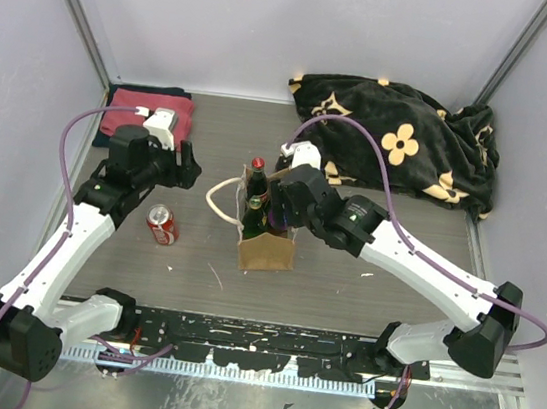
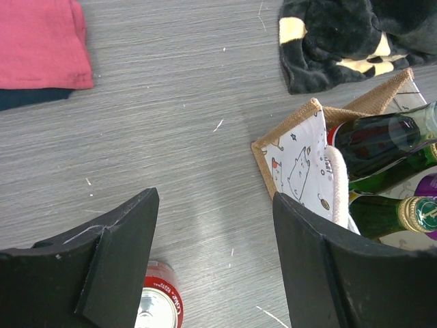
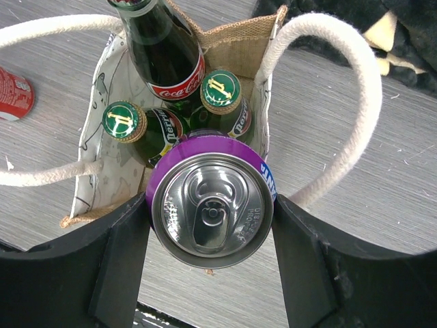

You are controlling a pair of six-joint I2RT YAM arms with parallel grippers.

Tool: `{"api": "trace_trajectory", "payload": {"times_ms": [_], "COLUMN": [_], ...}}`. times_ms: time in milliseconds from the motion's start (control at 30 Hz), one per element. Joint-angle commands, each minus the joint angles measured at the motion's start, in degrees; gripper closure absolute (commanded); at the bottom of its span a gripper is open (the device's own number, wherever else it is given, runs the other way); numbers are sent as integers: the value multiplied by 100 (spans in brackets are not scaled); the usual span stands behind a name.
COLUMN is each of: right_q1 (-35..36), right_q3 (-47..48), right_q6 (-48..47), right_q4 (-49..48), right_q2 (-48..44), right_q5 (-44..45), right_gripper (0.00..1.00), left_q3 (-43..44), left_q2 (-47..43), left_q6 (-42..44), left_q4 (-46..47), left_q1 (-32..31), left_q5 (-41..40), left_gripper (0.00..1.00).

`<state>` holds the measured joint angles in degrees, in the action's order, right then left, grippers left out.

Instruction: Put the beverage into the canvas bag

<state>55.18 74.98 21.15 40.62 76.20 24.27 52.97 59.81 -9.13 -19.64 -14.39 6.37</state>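
Observation:
The canvas bag (image 1: 267, 251) stands upright mid-table, tan with white rope handles (image 3: 355, 82). Inside it are a Coca-Cola bottle (image 3: 167, 58) and two green bottles (image 3: 125, 121). My right gripper (image 3: 212, 225) is shut on a purple Fanta can (image 3: 212, 205), the beverage, held upright over the near side of the bag's open mouth (image 3: 235, 44). How deep the can reaches is hidden. My left gripper (image 2: 215, 225) hangs open and empty to the left of the bag (image 2: 300, 157), above the table. A red Coke can (image 1: 161, 224) stands below it.
A folded red cloth (image 1: 149, 115) lies at the back left. A black blanket with tan flowers (image 1: 403, 141) fills the back right. The red can (image 2: 160, 304) sits just by my left finger in the wrist view. Walls close three sides.

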Motion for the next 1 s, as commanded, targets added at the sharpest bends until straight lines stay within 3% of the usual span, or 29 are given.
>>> {"api": "trace_trajectory", "payload": {"times_ms": [0,967], "right_q1": [32,39], "right_q3": [382,331], "right_q6": [-53,-25], "right_q4": [-520,-227], "right_q2": [89,1160], "right_q5": [52,-204], "right_gripper": [99,99], "left_q3": [-66,-527], "left_q2": [-147,-642], "left_q6": [79,305], "left_q4": [168,144], "left_q1": [19,133], "left_q5": [35,237], "left_gripper": [26,25]}}
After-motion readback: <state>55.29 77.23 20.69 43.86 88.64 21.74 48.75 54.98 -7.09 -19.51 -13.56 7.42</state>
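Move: The right hand already holds the purple can; the bag's middle is about 3 cm ahead of that hand, 1 cm to its left and 13 cm lower. Inside stand the Coke bottle, roughly 7 cm ahead and 4 cm left, a left green bottle some 3 cm ahead and 5 cm left, and a right green bottle about 5 cm ahead and 1 cm right, all some 12 cm below. From the empty left hand, the bag is about 16 cm right, 3 cm back and 14 cm below. Still pinching the purple can by its sides, the right hand lowers it about 7 cm into the near right part of the bag, beside the green bottles, easing nearly 2 cm left mostly in the first half. Its wrist tips the fingers more steeply downward, turning some 15 degrees in all, and the grip doesn't change. ##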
